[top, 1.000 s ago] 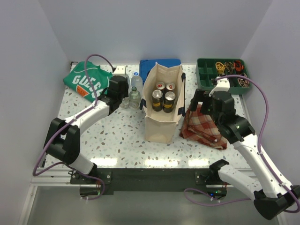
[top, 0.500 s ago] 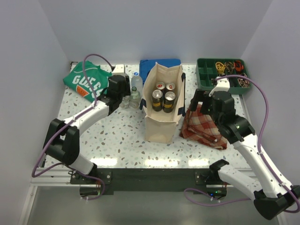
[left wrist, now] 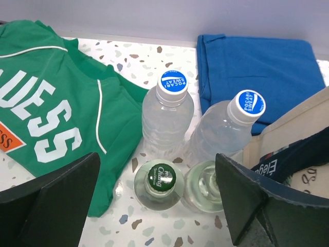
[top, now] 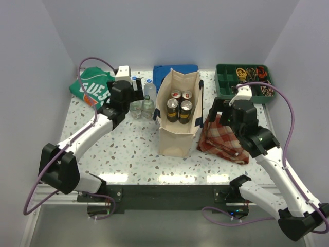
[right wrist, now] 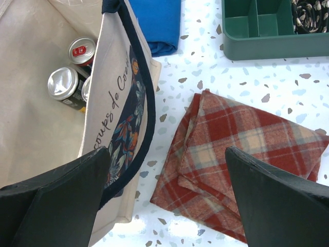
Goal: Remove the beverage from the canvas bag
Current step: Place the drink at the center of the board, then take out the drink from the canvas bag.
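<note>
The cream canvas bag (top: 177,140) stands upright mid-table with navy handles, and several beverage cans (top: 179,107) stand inside it. Its printed side (right wrist: 115,98) and the cans (right wrist: 62,82) fill the left of the right wrist view. Left of the bag, a green-capped bottle (left wrist: 160,179) and a clear bottle (left wrist: 206,187) stand in front of two blue-capped bottles (left wrist: 173,82). My left gripper (left wrist: 157,206) hangs open above the front pair and holds nothing; it also shows in the top view (top: 132,95). My right gripper (right wrist: 167,200) is open and empty over the left part of the plaid cloth.
A green printed shirt (top: 92,88) lies at the back left. Behind the bag is a folded blue cloth (top: 175,70). A red plaid cloth (top: 222,136) lies right of the bag, and a green compartment tray (top: 244,82) with small items sits at the back right.
My left gripper has opened, let go of the green-capped bottle and lifted up and back from it. The bottle stays standing on the table. The right arm has not moved.
</note>
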Controlling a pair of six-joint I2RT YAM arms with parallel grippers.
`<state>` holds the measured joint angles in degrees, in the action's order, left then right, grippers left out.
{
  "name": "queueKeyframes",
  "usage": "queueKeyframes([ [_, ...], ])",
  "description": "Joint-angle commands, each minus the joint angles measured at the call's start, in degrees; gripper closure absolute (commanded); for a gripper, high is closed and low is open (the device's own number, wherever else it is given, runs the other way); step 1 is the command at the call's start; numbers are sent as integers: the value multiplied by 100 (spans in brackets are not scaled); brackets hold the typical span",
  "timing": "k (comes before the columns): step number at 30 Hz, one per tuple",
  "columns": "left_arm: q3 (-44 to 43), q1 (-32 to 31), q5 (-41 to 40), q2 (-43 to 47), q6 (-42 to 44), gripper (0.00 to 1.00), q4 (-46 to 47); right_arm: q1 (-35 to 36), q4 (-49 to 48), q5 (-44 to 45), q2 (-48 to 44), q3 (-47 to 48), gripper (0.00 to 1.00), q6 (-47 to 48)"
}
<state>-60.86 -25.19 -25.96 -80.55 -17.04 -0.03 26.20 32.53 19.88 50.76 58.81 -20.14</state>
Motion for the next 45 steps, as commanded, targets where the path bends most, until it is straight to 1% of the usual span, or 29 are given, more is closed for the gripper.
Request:
queueKeyframes([
  [1, -330, 5, 143, 470, -28, 0, -197, -18, -160, -63, 65, 236, 2, -130],
  [8, -996, 5, 582, 620, 139, 0, -874, -18, -300, -379, 135, 219, 2, -306],
  [14, -1446, 5, 688, 664, 175, 0, -1376, -9, -274, -432, 259, 245, 2, -350],
  [18, -1499, 5, 828, 848, 210, 0, -1438, -9, -265, -485, 338, 272, 2, -368],
  [23, -1762, 5, 1241, 980, 245, 0, -1640, -9, -239, -599, 461, 359, 2, -385],
  [32, -2035, -3, 2331, 1086, 499, 0, -1719, -9, -221, -731, 540, 579, 2, -438],
  [36, -2210, -3, 3287, 1033, 754, 0, -1869, -9, -265, -793, 478, 562, 2, -429],
  [39, -2263, -3, 3613, 1024, 816, 0, -1886, -9, -213, -784, 522, 579, 2, -429],
  [42, -2351, -3, 3922, 954, 860, 0, -1974, -9, 16, -443, 601, 650, 2, -552],
  [45, -2448, -12, 4160, 875, 860, 0, -2001, -18, 60, -467, 610, 667, 2, -517],
])
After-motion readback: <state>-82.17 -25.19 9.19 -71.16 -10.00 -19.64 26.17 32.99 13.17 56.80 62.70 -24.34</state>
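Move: The four cans in the canvas bag lie about 23 cm to the right of my left hand, barely 2 cm ahead and some 16 cm lower. The green-capped glass bottle it has already let go of stands almost straight below, its middle about 13 cm down; the second glass bottle stands 7 cm right of that one. For my right hand, the bag's near right rim corner is about 9 cm left, 3 cm back and 5 cm lower. I lift my open left hand, already free, straight up off the glass bottles by some 16 cm, easing back and then to the right, about 7 cm each. Late in the rise I swing the wrist roughly 35 degrees clockwise until the fingers face the bag. My right hand, also open, drifts about 3 cm left towards the bag's right rim. ##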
